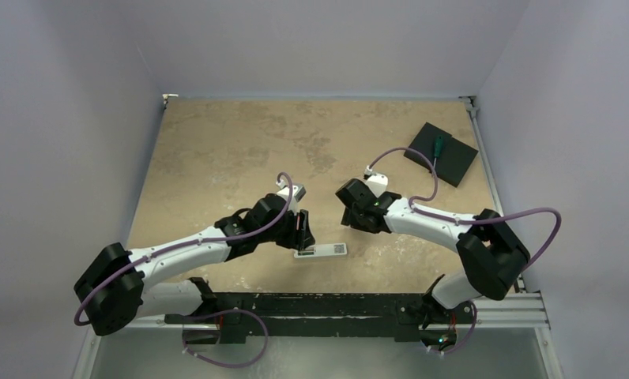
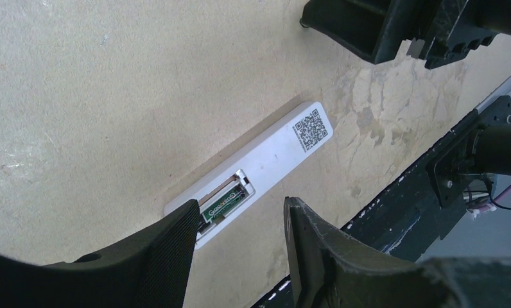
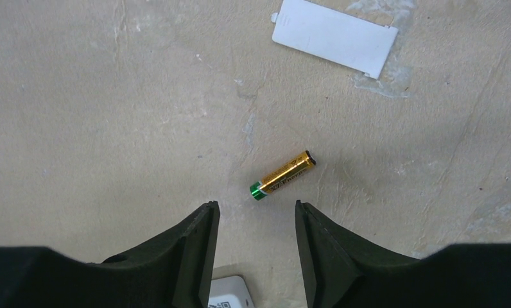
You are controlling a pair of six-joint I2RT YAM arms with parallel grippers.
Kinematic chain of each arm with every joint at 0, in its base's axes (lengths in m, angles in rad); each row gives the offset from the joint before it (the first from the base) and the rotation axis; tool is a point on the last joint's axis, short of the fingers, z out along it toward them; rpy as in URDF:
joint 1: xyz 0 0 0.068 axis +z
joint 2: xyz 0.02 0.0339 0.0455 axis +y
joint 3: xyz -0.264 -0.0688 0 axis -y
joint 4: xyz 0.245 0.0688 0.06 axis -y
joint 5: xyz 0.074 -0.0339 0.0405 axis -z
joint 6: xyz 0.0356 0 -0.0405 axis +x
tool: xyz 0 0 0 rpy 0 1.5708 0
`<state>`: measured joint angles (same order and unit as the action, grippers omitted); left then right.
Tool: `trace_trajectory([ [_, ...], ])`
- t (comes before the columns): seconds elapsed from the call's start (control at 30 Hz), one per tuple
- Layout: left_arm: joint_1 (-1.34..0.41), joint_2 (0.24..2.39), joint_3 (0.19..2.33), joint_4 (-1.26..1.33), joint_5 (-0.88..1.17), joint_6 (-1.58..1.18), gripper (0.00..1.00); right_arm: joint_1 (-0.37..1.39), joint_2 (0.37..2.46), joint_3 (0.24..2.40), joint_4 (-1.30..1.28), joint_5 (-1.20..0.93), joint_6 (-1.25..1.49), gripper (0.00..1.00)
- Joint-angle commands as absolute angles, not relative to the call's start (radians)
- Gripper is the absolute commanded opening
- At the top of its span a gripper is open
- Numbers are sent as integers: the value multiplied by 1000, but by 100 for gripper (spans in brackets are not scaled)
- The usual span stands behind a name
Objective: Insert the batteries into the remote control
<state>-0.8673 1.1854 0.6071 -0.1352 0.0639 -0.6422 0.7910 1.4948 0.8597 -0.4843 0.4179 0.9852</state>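
Observation:
The white remote control (image 2: 275, 151) lies back-up near the table's front edge (image 1: 321, 251), with a QR label at one end. Its battery recess is uncovered and holds one dark green battery (image 2: 225, 204). My left gripper (image 2: 241, 203) hangs just above the other end, open, holding nothing, its left finger (image 2: 176, 244) covering the recess's near part. A gold battery (image 3: 283, 174) with a green tip lies loose on the table, just beyond my open, empty right gripper (image 3: 255, 205). A corner of the remote (image 3: 230, 294) shows below the right gripper.
The white battery cover (image 3: 334, 36) lies flat beyond the gold battery. A black square pad (image 1: 441, 153) with a green-handled screwdriver (image 1: 437, 147) sits at the back right. The black base rail (image 1: 335, 304) runs along the near edge, close to the remote.

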Motion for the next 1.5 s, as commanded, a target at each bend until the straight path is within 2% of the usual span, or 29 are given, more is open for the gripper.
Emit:
trace_trajectory([
  [0.0, -869, 1187, 597, -96, 77, -625, 51, 779, 1473, 857, -447, 483, 1105, 53],
  [0.83, -868, 1204, 602, -98, 75, -624, 51, 762, 1597, 871, -446, 476, 1146, 48],
  [1.2, -868, 1216, 604, -98, 75, -623, 51, 762, 1608, 877, -472, 517, 1132, 38],
  [1.47, -868, 1218, 614, -110, 71, -624, 50, 762, 1610, 865, -458, 517, 1081, 25],
])
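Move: About 2 cm ahead of the right fingertips, 2 cm to their right and 3 cm below lies the loose gold battery. The white battery cover is some 10 cm ahead and 6 cm right; the remote control's middle sits about 8 cm back and 10 cm left, all down on the table. From the left hand, the gold battery is roughly 10 cm ahead, 16 cm right and 8 cm lower. Reaching forward about 1.5 cm towards the gold battery while turning some 10 degrees clockwise, the right hand then sinks nearly 3 cm to the table. There it eases slightly right as the half-open fingers close to about a quarter, their tips coming to either side of the battery's near end and swinging it into line with them. ##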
